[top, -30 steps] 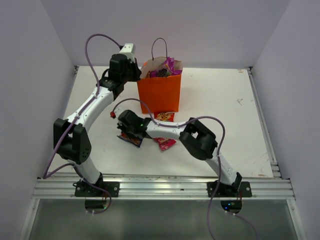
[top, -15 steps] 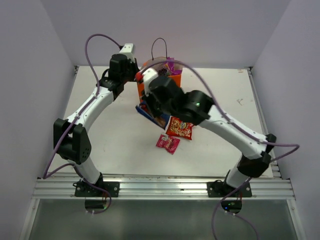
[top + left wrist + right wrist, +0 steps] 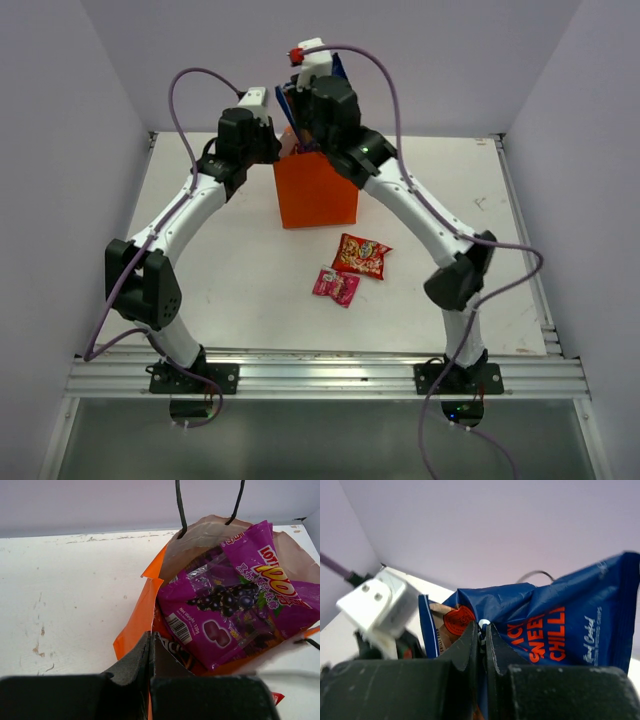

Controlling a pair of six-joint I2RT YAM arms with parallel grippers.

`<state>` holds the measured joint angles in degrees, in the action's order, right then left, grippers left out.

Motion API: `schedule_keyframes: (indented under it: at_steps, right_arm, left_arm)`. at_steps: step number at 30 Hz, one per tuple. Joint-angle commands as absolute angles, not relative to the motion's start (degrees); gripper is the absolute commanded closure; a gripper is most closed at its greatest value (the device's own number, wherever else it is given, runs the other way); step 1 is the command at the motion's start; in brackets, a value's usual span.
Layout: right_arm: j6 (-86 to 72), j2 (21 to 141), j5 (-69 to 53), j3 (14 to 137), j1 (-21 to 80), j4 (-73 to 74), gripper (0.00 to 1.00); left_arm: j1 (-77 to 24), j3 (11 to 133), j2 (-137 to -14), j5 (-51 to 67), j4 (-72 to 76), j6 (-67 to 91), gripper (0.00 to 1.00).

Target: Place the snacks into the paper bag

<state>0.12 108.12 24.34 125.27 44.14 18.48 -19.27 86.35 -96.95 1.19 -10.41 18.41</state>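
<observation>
The orange paper bag [image 3: 317,192] stands upright at the back middle of the table. My left gripper [image 3: 272,150] is shut on its left rim [image 3: 136,627], holding the mouth apart. Inside lie a purple bag [image 3: 235,602] and a dark packet partly hidden under it. My right gripper [image 3: 303,130] hangs over the bag's mouth, shut on the top edge of a blue bag [image 3: 560,630], which dangles below it. A red-yellow packet [image 3: 361,256] and a small pink-red packet [image 3: 336,286] lie flat on the table in front of the paper bag.
The bag's thin black handles [image 3: 180,505] stick up at its far rim. The left arm's white wrist block [image 3: 377,605] sits close beside the blue bag. White walls enclose the table on three sides, and a metal rail [image 3: 320,375] runs along the near edge.
My right arm has lifted the blue bag off the table in front of the paper bag and carried it up and back over the bag's mouth. The left arm has not moved.
</observation>
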Motion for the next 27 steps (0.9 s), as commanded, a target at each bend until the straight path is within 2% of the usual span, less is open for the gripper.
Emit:
schedule_keyframes:
  at_steps: [1,3,6,13,19,23,27]
  right_arm:
    - [5.8,119.24,21.98,141.51,43.51,8.35,1.0]
    - [5.54,123.82,21.62,148.33,42.98,9.93,1.0]
    - [5.19,124.72,20.83,144.6,42.8,8.09,1.0]
    - [0.88,117.87,21.44,118.88,43.06,6.5,1.0]
    - [0.44,111.98,23.46,103.38,43.68,5.36,1.0]
    - [-1.76,108.73,22.59,101.95,43.77,4.75,1.0]
    - [-0.79,108.89,22.67,110.55,43.86,7.46,1.0]
  left_arm:
    - [-19.16,86.31,-94.04,0.53,-6.68,18.81,1.0]
    - [-19.16,86.4,-94.22,0.79,-6.77,18.81,1.0]
    - [-19.16,86.57,-94.31,1.14,-6.77,18.37,1.0]
    - [-19.16,87.62,-94.75,1.67,-6.94,17.84,1.0]
    - [-19.07,87.1,-94.4,1.76,-6.68,17.93,1.0]
    - [-19.16,86.57,-94.13,1.67,-6.59,17.84,1.0]
    - [-19.07,86.31,-94.04,1.67,-6.42,18.1,1.0]
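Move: The right hand holds the blue packet high, with the paper bag's mouth about 6 cm ahead, 1 cm right and 19 cm below. On the table, about 44 cm below that hand, the larger red packet lies some 13 cm back and 10 cm right, the small pink packet 20 cm back and 4 cm right. From the left hand, shut on the rim, the mouth's middle is about 9 cm right, 4 cm ahead and level. Right hand swings the held blue packet forward-left, lowers it about 17 cm towards the bag mouth, rises slightly. ##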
